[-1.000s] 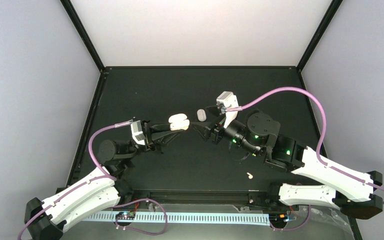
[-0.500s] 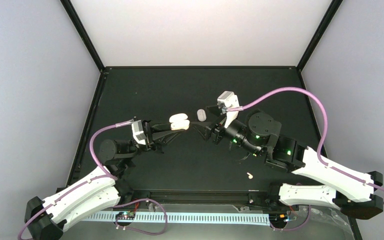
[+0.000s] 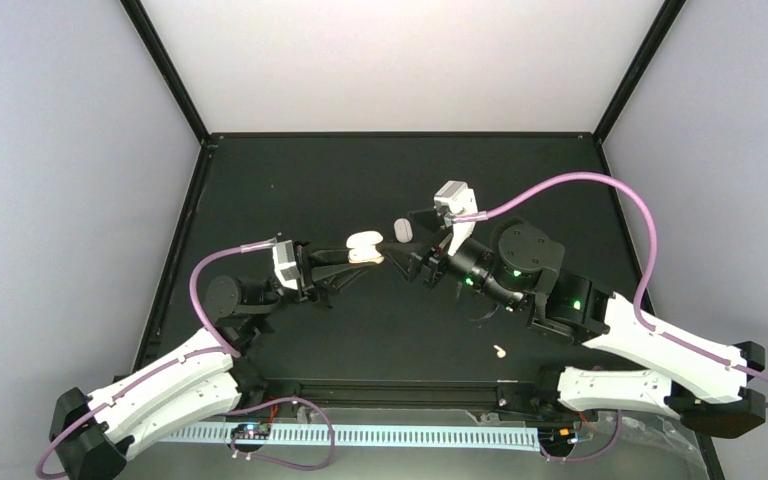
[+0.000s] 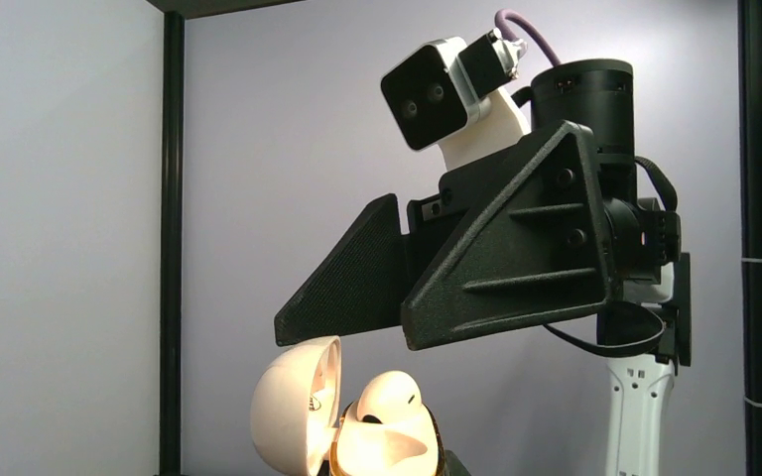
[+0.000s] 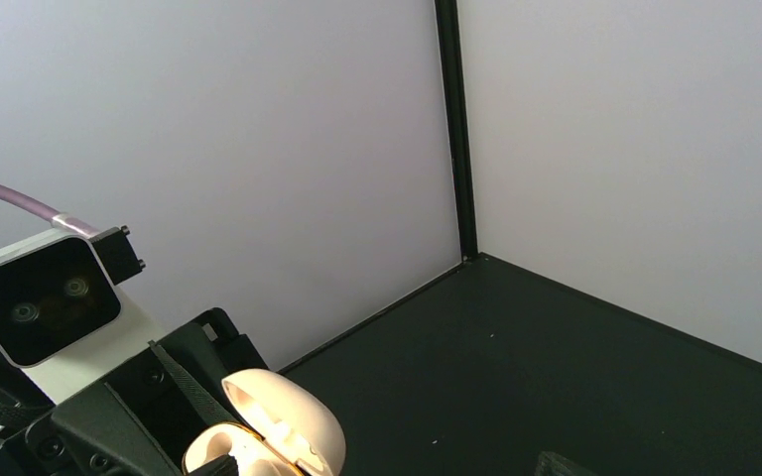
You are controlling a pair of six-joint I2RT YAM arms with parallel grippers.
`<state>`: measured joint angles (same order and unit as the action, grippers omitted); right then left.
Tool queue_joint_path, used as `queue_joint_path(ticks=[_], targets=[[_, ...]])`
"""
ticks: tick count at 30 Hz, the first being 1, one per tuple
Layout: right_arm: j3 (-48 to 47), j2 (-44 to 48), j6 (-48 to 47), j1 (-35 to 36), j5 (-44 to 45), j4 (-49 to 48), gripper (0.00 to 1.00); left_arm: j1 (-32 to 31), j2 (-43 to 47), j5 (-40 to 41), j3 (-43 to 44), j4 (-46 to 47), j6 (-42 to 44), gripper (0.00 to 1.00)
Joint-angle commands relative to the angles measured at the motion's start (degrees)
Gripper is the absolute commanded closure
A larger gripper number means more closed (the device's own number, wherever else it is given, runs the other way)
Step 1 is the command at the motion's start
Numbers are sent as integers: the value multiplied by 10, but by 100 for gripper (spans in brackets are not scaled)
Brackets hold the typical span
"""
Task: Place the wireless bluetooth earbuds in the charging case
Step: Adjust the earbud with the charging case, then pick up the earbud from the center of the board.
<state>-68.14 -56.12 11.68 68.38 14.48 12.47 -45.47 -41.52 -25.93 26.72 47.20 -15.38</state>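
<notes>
The charging case (image 3: 364,247) is a glossy white pill held off the table, and my left gripper (image 3: 352,256) is shut on its base. Its lid (image 4: 296,416) stands swung open to the back. One earbud (image 4: 391,399) sits in the case with its rounded head sticking up. My right gripper (image 4: 342,334) hovers just above the case, open, with nothing between its black fingers (image 4: 516,268). From the right wrist, the open case (image 5: 283,426) shows at the lower left. Another earbud (image 3: 500,351) lies loose on the table near the front rail.
A small pale oval thing (image 3: 403,231) lies on the black table (image 3: 360,180) just behind the two grippers. The enclosure's walls and black corner posts (image 5: 451,129) bound the table. The right arm's purple cable (image 3: 600,185) loops over the right side.
My left arm has carried the open case a little to the right, closer to the right gripper's fingers. The right arm has barely moved. The loose earbud lies where it was.
</notes>
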Motion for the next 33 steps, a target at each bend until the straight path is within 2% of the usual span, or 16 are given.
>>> queue_joint_path(ticks=[1, 8, 13, 15, 18, 21, 27, 33], targets=[[-18, -3, -3, -1, -9, -15, 22, -4, -1, -8, 8, 10, 8, 99], [-25, 21, -25, -1, 30, 0, 22, -4, 10, 8, 3, -4, 16, 98], [-24, 56, -29, -9, 119, 95, 22, -4, 46, 13, -5, -43, 24, 98], [-15, 55, 13, -42, 131, 171, 22, -4, 63, 15, -11, -56, 26, 98], [32, 59, 115, -121, 93, 280, 22, -4, 92, 24, -24, -76, 27, 98], [112, 82, 202, -172, 54, 334, 22, -4, 121, 34, -36, -94, 29, 98], [282, 109, 390, -219, -11, 363, 23, -4, 150, 36, -48, -112, 29, 98], [371, 131, 523, -229, -11, 377, 23, -4, 177, 35, -62, -118, 20, 98]])
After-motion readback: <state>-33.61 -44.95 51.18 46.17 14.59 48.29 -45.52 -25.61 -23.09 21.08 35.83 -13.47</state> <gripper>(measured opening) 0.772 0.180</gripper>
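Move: The loose earbud on the table lies about 22 cm to the right of the right hand, roughly level with it fore and aft, and some 42 cm below. The open charging case, one earbud already in it, sits in the left fingers about 4 cm left of the right hand, 1 cm back and 3 cm lower; a white oval piece lies on the table some 28 cm ahead of that hand, straight out. From the left hand the loose earbud is about 28 cm right, 3 cm ahead and 39 cm down. After a brief pause the right hand, empty and still wide open, leaves the case and swings right and then steeply down towards the loose earbud, some 34 cm down and 18 cm right, bowing about 6 cm forward on the way and coming back, while the wrist turns clockwise and tips the fingers from level to mostly down. The left hand keeps its grip on the open case and carries it about 4 cm to the left, back and slightly down, away from the right hand's starting place. ##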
